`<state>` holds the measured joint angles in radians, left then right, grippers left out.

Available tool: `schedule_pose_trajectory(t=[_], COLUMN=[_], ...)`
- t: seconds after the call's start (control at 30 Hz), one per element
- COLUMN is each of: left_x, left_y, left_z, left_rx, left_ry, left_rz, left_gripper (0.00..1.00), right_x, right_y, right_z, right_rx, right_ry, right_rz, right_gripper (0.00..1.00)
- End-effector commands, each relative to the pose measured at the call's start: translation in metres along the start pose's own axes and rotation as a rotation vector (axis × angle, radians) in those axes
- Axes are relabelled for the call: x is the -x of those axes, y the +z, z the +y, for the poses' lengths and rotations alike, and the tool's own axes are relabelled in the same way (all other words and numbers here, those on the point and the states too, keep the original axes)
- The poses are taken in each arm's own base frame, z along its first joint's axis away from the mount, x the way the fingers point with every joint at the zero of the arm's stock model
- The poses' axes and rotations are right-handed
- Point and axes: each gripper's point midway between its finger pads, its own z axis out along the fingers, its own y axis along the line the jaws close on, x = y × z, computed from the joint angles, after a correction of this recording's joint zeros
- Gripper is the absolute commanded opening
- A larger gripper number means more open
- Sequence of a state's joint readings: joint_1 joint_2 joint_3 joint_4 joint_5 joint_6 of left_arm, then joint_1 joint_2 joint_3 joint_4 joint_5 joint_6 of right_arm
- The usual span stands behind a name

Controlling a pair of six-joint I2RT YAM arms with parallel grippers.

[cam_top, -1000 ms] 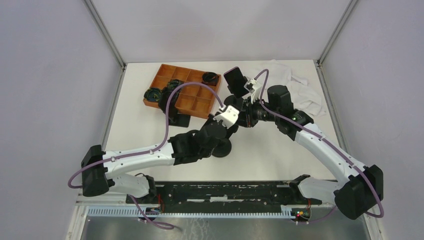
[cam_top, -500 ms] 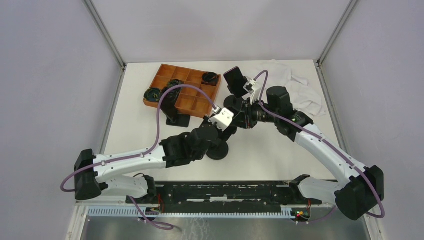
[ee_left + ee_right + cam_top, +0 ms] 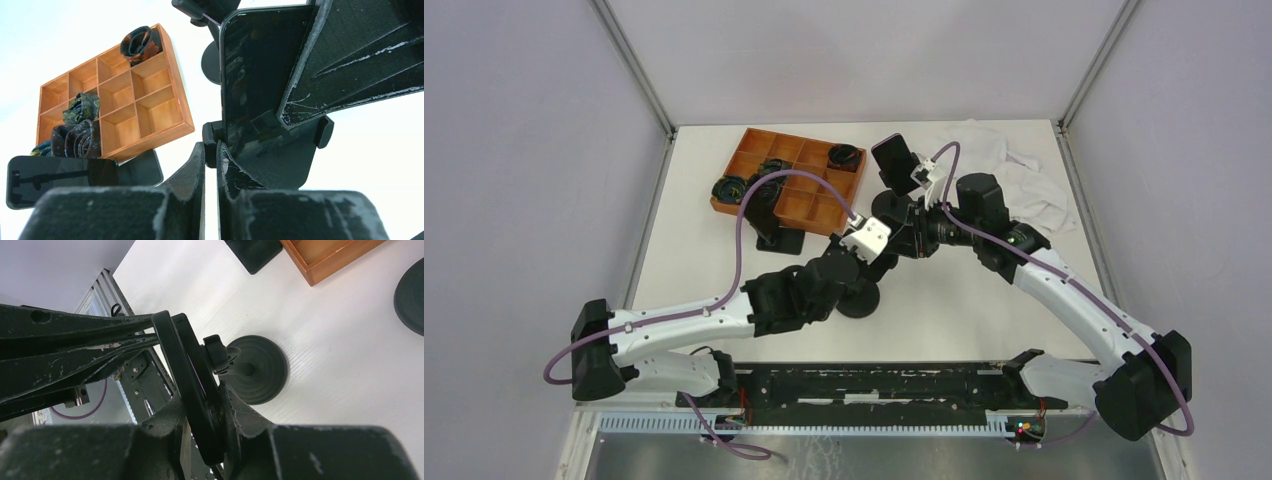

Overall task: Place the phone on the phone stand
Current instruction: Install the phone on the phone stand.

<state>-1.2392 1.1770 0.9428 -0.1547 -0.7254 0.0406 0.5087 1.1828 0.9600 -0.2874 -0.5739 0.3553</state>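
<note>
The phone (image 3: 255, 75) is a dark slab standing upright against the black cradle (image 3: 280, 165) of the phone stand. In the right wrist view the phone (image 3: 187, 370) shows edge-on, with my right gripper (image 3: 202, 395) shut on it and the cradle. Below sits the stand's round black base (image 3: 257, 370), also seen on the table from above (image 3: 859, 298). My left gripper (image 3: 210, 147) has its tips just in front of the cradle's left side clip, fingers almost together and nothing between them.
A second phone (image 3: 892, 158) stands on another stand behind. A third black stand is beside the orange compartment tray (image 3: 125, 105), which holds rolled dark fabric (image 3: 80, 130). A white cloth (image 3: 1014, 170) lies at the back right.
My left arm has drawn back a little toward the left and near side, and its fingers have parted by a hair. The right gripper stays on the phone.
</note>
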Motion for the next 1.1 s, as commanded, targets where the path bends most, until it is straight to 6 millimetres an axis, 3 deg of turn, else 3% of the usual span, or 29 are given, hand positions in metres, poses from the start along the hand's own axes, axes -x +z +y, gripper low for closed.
schedule_pose_trajectory(t=[0.0, 0.5, 0.8, 1.07], left_x=[0.090, 0.090, 0.083, 0.072], left_y=[-0.047, -0.043, -0.048, -0.057], left_z=[-0.019, -0.022, -0.012, 0.004], left_rx=[-0.167, -0.078, -0.064, -0.042], left_ry=[-0.230, -0.201, -0.210, -0.256], left_rz=[-0.224, -0.177, -0.188, -0.218], left_gripper=[0.13, 0.21, 0.26, 0.38], right_x=[0.036, 0.041, 0.042, 0.042], right_y=[-0.042, -0.040, -0.031, -0.034], right_z=[-0.159, -0.158, -0.136, -0.112], right_rx=[-0.780, -0.773, -0.643, -0.536], right_ry=[-0.008, -0.012, -0.019, -0.075], right_rz=[-0.209, -0.221, -0.239, -0.255], right_gripper=[0.00, 0.00, 0.00, 0.00])
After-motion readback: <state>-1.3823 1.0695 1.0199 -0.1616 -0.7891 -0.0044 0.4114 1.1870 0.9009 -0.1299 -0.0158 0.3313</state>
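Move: The left fingertips straddle the near-left jaw of the phone stand's clamp, with the phone's middle about 4 cm to their right and 1 cm ahead. The stand base is some 20 cm below, 3 cm left and 1 cm back. The other stand's phone is about 19 cm ahead and 5 cm right, at similar height. The right hand already pinches phone and clamp, the phone's middle about 4 cm to its left and 1 cm back. The left fingers come free of the clamp jaw. The two loaded hands spring apart: the left goes up about 7 cm and 4 cm back and right, opens partway, then drifts left. The right keeps its pinch on phone and clamp and swings quickly some 12 cm forward and 10 cm right towards the other stand, turning about 35 degrees clockwise, then eases back slightly. ##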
